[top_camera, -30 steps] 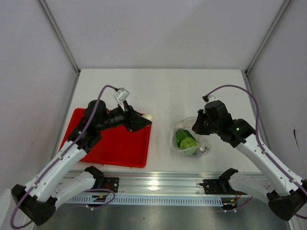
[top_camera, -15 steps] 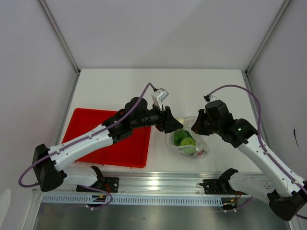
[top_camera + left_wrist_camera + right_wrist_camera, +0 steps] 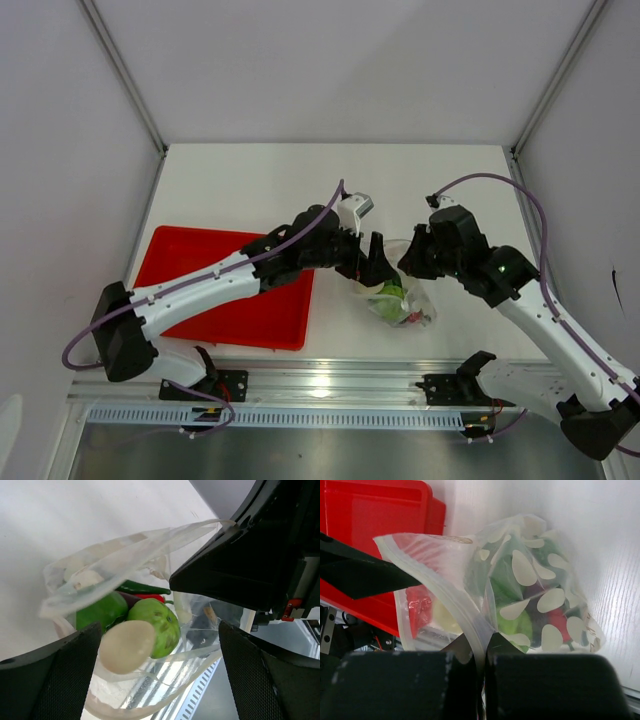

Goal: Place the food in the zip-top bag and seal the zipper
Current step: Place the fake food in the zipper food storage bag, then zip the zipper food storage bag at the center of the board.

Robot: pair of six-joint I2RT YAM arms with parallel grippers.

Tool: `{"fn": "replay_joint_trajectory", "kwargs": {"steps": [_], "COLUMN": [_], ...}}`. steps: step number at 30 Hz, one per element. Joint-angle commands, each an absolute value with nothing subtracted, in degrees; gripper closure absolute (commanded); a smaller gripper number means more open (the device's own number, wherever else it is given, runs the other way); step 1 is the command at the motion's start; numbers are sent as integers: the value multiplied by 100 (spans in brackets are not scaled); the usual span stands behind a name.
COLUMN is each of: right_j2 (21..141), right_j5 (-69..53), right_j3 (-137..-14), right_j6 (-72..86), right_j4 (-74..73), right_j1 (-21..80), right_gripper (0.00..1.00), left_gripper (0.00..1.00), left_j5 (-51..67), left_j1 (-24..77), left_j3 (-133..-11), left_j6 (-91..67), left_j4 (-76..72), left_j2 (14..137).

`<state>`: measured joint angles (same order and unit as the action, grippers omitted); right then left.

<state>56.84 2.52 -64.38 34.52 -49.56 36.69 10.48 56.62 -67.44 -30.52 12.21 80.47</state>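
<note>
The clear zip-top bag (image 3: pixel 402 298) lies on the white table, its mouth lifted. My right gripper (image 3: pixel 412 262) is shut on the bag's rim strip, which is pinched between its fingers in the right wrist view (image 3: pixel 482 642). My left gripper (image 3: pixel 378 262) is at the bag mouth, open (image 3: pixel 159 650). A pale cream round piece (image 3: pixel 127 646) sits loose between its fingers, just inside the mouth. Inside the bag are two round green vegetables (image 3: pixel 159 625), a long green pepper (image 3: pixel 144 587), a red chili (image 3: pixel 150 597) and a dark eggplant (image 3: pixel 536 605).
The red tray (image 3: pixel 250 315) lies left of the bag, partly under my left arm, and shows in the right wrist view (image 3: pixel 370 510). A metal rail (image 3: pixel 330 385) runs along the near table edge. Frame posts stand at the back corners.
My left arm has swung right from above the red tray to the bag mouth, carrying the pale round piece. The right gripper has kept its hold and lifted the rim slightly.
</note>
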Motion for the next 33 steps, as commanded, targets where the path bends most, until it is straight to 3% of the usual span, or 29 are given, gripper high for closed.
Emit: {"fn": "replay_joint_trajectory", "kwargs": {"steps": [1,11,21,23,33], "right_j2": [5528,5388,5238,5194,5124], "right_j5": [360,369,378,422,440], "right_j3": [-6645,-6627,-6618,-6627,-6434], "right_j6": [3498,3533,3560,3542,3516], "right_j4": [-4957,-5045,-5089,-5115,-5063], "right_j1": [3674,3674,3674,3665,3656], "right_gripper": [100,100,100,100,100], "left_gripper": [1,1,3,8,61], "left_j5": [765,-580,264,359,1887], "left_j1": [5695,5704,5713,5713,5713], "left_j3": [-7023,-6003,-5695,-5695,-5317], "left_j6": [-2804,-3049,-3428,-3472,-3533], "left_j4": [1222,1388,1389,1407,28], "left_j2": [7744,6329,6864,6952,7083]}}
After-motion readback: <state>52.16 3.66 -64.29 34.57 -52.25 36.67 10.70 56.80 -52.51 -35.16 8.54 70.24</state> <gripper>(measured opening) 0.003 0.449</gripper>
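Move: The near-left edge of the bag's mouth lies about 3 cm back, 3 cm left and 4 cm below my open left hand. The beige egg, already out of my fingers, is roughly 2 cm back, 2 cm left and 5 cm down. Inside the bag are the cabbage, some 4 cm back and 3 cm right, and the green pepper, level and 1 cm right, both about 9 cm below. From my right hand that edge is some 9 cm left and 3 cm back. I draw my wide-open left hand up and left out of the bag's mouth, about 6 cm each way, then drop it some 9 cm, easing back about 3 cm and closing the fingers to roughly half, so the tips come astride the near-left rim. My right hand keeps its pinch on the rim and drifts about 2 cm back, right and up. ##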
